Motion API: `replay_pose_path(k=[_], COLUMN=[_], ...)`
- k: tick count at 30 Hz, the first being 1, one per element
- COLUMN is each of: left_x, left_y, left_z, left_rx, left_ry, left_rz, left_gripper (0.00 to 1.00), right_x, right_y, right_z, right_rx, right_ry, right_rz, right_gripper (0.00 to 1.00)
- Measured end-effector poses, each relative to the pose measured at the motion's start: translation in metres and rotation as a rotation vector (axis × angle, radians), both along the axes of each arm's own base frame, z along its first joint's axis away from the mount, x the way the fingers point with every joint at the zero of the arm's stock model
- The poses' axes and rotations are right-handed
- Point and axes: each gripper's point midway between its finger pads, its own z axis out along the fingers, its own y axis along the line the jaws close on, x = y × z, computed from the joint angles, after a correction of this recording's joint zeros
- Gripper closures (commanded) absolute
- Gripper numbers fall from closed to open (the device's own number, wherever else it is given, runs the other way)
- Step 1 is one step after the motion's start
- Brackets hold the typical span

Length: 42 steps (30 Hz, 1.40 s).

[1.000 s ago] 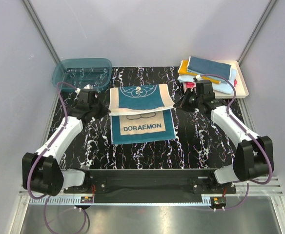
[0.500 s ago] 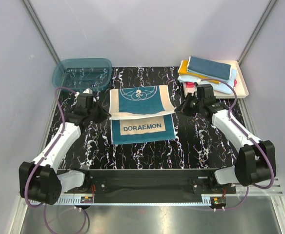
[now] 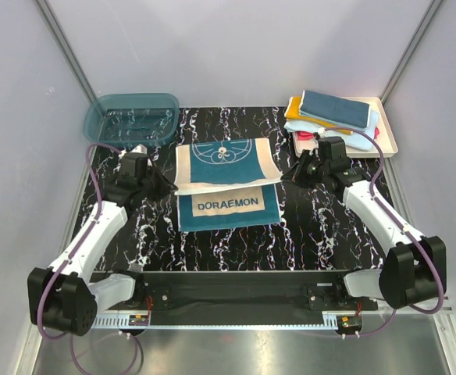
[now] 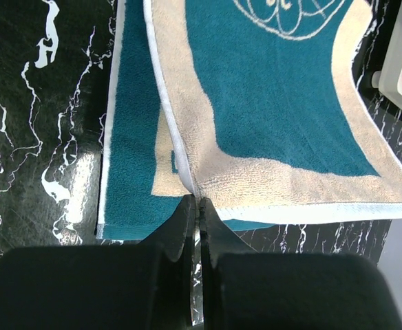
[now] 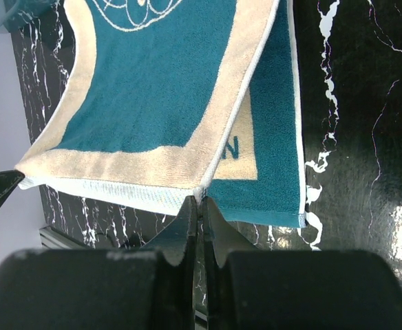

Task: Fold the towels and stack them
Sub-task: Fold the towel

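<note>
A dark teal towel [image 3: 228, 209] with a cream border and "DORAEMON" lettering lies mid-table. Its far half [image 3: 224, 160] is folded back over the near half and held up by two corners. My left gripper [image 3: 168, 186] is shut on the flap's left corner; in the left wrist view the gripper [image 4: 196, 199] pinches the white hem of the towel [image 4: 277, 103]. My right gripper [image 3: 287, 174] is shut on the right corner; in the right wrist view the gripper [image 5: 201, 199] nips the towel [image 5: 153, 89] at its hem. Several folded towels [image 3: 333, 113] are stacked at the back right.
The folded stack sits on a cream tray [image 3: 390, 141] at the back right. A translucent teal basin [image 3: 130, 117] stands at the back left. The table top is black marble [image 3: 322, 226]. Grey walls close in both sides.
Both grippers have drawn the held towel edge slightly toward the near side, so the flap covers a little more of the lower half. Both stay shut.
</note>
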Motion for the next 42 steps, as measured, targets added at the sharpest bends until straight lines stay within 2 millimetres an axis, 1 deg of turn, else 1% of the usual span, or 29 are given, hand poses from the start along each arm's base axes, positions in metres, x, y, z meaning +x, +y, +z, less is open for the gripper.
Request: replay_pose_path(k=[5,8,10,14,19,23,28,31,37,39,42], left_x=[-0.002,-0.007,-0.013,-0.030,-0.049,-0.060,-0.062,-0.062,-0.063,-0.064,-0.066], left_y=[0.000,0.000,0.000,-0.002,-0.005,-0.007,-0.008,-0.009,-0.009,-0.008,-0.005], left_z=[0.005,-0.002,-0.014,-0.047,-0.083,-0.103,-0.110,-0.111,-0.112,-0.113,-0.111], left_rx=[-0.005,-0.008,-0.010,-0.025,-0.052,-0.068,-0.076,-0.079,-0.081,-0.076,-0.067], left_ry=[-0.016,-0.006,0.019,0.099,0.185,0.236,0.244,0.244,0.247,0.252,0.260], left_rz=[-0.001,-0.006,-0.011,-0.020,-0.028,-0.031,-0.035,-0.037,-0.040,-0.042,-0.041], left_gripper=[1.00,1.00,1.00,1.00,1.00,1.00,1.00,1.00,1.00,1.00,1.00], right_x=[-0.003,-0.010,-0.015,-0.032,-0.044,-0.052,-0.061,-0.066,-0.066,-0.067,-0.068], right_y=[-0.001,-0.001,-0.001,-0.001,0.002,0.006,0.006,0.004,0.002,0.001,-0.002], right_z=[0.001,-0.009,-0.020,-0.046,-0.070,-0.089,-0.114,-0.122,-0.124,-0.121,-0.111], right_rx=[0.000,0.001,0.001,-0.003,-0.003,-0.008,-0.018,-0.023,-0.031,-0.035,-0.041], right_ry=[0.001,0.024,0.046,0.112,0.160,0.197,0.249,0.270,0.269,0.263,0.237], right_rz=[0.001,0.004,0.007,0.017,0.023,0.032,0.033,0.031,0.023,0.018,0.008], right_gripper=[1.00,1.00,1.00,1.00,1.00,1.00,1.00,1.00,1.00,1.00,1.00])
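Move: Stretched between the hands is the towel's lifted near edge, bound for the lower layer's near corners. The near-left corner is roughly 8 cm back, 1 cm left and 13 cm below the left hand. DORAEMON lettering is about 13 cm right of that hand, level with it, the towel's far folded edge 20 cm ahead and 13 cm right. From the right hand, the near-right corner is some 10 cm back, 1 cm right and 14 cm below; the tray stack stands 26 cm ahead, 21 cm right. Lowering together, both hands keep their closed pinch on the towel's near corners and sink about 11 cm while drawing back some 7 cm towards the lower layer's near edge, fingertips tipping about 15 degrees more downward. Both slow low over the corners; the right hand comes back up by about a centimetre at the end. ##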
